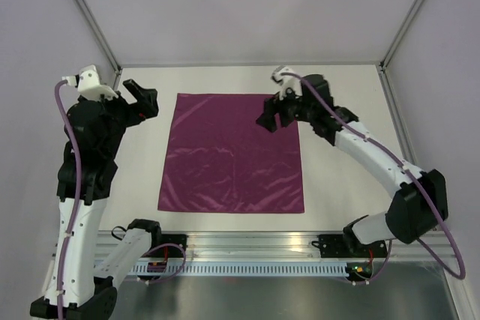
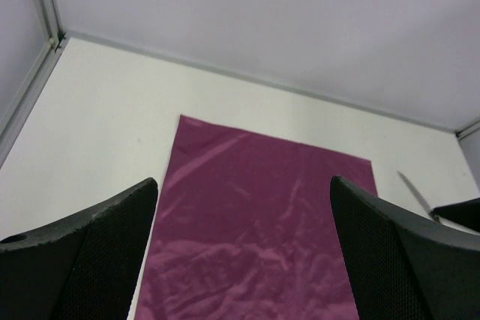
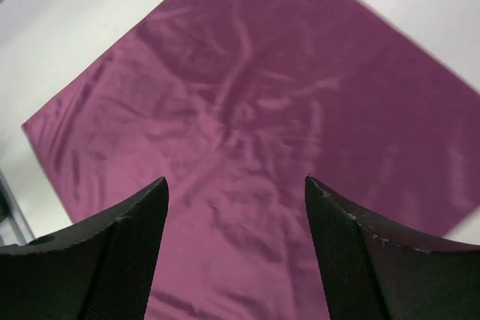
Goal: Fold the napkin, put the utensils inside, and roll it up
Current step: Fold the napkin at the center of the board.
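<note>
The plum-purple napkin (image 1: 232, 155) lies flat and unfolded in the middle of the white table. My left gripper (image 1: 147, 101) is open and empty above the table, just left of the napkin's far left corner. In the left wrist view the napkin (image 2: 255, 222) stretches away between the open fingers (image 2: 244, 178). My right gripper (image 1: 270, 119) is open and empty above the napkin's far right corner. The right wrist view shows only wrinkled cloth (image 3: 240, 110) between its fingers (image 3: 235, 178). A thin silvery blade, one of the utensils (image 2: 414, 192), shows past the napkin in the left wrist view. Its handle end runs into a dark shape. No utensils show in the top view.
The table (image 1: 337, 185) is walled by pale panels with metal posts at the far corners (image 1: 116, 65). A metal rail (image 1: 247, 249) with the arm bases and cables runs along the near edge. The right arm (image 1: 375, 159) reaches across the table's right side.
</note>
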Controlling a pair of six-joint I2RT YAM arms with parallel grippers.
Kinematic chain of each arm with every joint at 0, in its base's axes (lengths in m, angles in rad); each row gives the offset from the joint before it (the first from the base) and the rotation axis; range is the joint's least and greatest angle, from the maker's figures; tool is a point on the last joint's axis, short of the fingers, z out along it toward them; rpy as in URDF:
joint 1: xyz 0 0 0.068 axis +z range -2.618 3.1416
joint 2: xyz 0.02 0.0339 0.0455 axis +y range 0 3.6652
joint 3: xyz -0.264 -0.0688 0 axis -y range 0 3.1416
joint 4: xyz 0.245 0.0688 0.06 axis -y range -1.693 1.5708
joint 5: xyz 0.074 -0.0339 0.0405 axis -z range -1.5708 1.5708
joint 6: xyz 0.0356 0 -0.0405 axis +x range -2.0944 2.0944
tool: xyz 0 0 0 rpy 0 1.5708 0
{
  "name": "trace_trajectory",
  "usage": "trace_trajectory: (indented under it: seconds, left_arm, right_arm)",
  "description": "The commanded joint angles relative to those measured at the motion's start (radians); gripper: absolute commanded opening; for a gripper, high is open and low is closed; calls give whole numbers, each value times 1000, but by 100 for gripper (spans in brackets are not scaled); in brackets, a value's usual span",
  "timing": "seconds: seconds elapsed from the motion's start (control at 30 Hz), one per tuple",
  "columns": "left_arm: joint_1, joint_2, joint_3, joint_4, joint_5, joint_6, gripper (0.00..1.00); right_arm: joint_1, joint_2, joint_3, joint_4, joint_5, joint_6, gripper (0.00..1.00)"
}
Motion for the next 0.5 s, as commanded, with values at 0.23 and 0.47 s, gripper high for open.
trace_trajectory:
  seconds: [0.23,0.47]
  left_arm:
    - [6,-3,172,-68,36,-91,100]
    - [4,-63,194,-166,-30,-76,100]
  right_arm:
    - [610,402,247,88,234,-61,67]
    - [814,620,376,120,277,-99,59]
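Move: The right hand hangs over the right half of the flat napkin. The napkin's near-left corner lies about 25 cm back, 36 cm to its left and 23 cm below. The napkin's near-right corner is also some 25 cm back but 9 cm to the right; the knife lies about 7 cm ahead and 22 cm to the right, both at table height. From the left hand, the near-left corner is roughly 18 cm back, straight in line and 38 cm below. Leftward, back and down in one fast sweep, the right hand crosses above the napkin towards its near-left corner, about 28 cm left, 19 cm back and 13 cm lower. On the way it swings some 35 degrees counter-clockwise until the fingers point left, and they narrow partly without closing on the cloth. The left hand, still wide open and empty, rises about 5 cm, then draws back 4 cm. ##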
